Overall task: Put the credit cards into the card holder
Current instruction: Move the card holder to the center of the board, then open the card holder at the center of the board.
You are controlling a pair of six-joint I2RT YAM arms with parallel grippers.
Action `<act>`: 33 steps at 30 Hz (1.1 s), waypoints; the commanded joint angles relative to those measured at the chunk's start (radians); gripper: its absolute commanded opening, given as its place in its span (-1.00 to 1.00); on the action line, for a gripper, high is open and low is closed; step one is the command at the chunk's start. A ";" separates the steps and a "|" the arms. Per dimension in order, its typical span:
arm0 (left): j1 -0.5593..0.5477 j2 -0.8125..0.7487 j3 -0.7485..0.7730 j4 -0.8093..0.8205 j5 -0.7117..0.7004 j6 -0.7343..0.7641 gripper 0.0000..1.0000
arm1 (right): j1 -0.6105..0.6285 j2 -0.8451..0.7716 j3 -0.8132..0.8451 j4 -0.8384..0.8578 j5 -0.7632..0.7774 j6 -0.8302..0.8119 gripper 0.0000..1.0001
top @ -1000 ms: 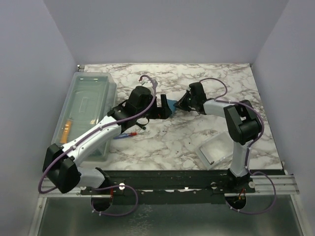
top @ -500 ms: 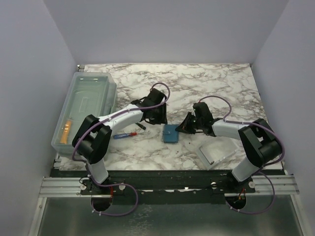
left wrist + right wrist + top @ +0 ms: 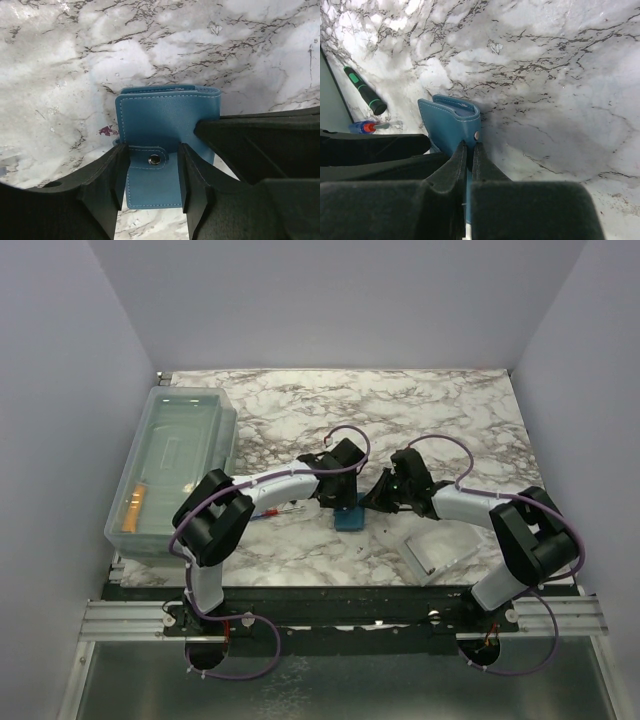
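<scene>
The teal-blue card holder point(image 3: 350, 519) lies on the marble table between the two arms. My right gripper point(image 3: 373, 502) comes in from the right. In the right wrist view it point(image 3: 470, 146) is shut on the thin edge of the card holder point(image 3: 447, 125), just below a snap stud. My left gripper point(image 3: 153, 152) stands open low over the card holder point(image 3: 167, 115), one finger on each side of the snap tab point(image 3: 147, 159). A narrow golden-orange shape point(image 3: 135, 507) lies inside the clear bin.
The large clear bin point(image 3: 178, 405) fills the left side of the table. Two small screwdrivers point(image 3: 268, 512) lie left of the card holder, one green-handled point(image 3: 365, 92), one red and blue point(image 3: 367, 127). A shallow white tray point(image 3: 440, 550) sits near the right arm's base.
The right gripper has carried the card holder from the far middle toward the near side. The left arm swung right to it and its jaws narrowed over the snap tab.
</scene>
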 commanded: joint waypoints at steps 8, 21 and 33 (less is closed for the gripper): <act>-0.023 0.026 -0.083 -0.052 -0.073 -0.008 -0.14 | 0.020 -0.050 -0.018 -0.044 0.065 0.020 -0.99; 0.049 -0.349 -0.327 0.116 0.145 0.187 -1.00 | 0.023 0.020 -0.001 -0.027 0.048 -0.040 -0.99; 0.086 -0.633 -0.413 0.126 0.279 0.165 -1.00 | 0.179 0.019 0.207 -0.365 0.267 -0.222 0.49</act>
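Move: The card holder lies between the left hand's open fingers, its middle about 1 cm back and 2 cm below; the right hand pinches its far right edge, with that middle some 3 cm left and 3 cm back, 2 cm down. From the left hand, the green screwdriver lies about 14 cm left and 2 cm ahead, the red-blue screwdriver 21 cm left and 2 cm back, and the white tray 22 cm right and 10 cm back. Left fingers shut on the holder's strap and pull about 8 cm up, left and back; right fingers finally open. ##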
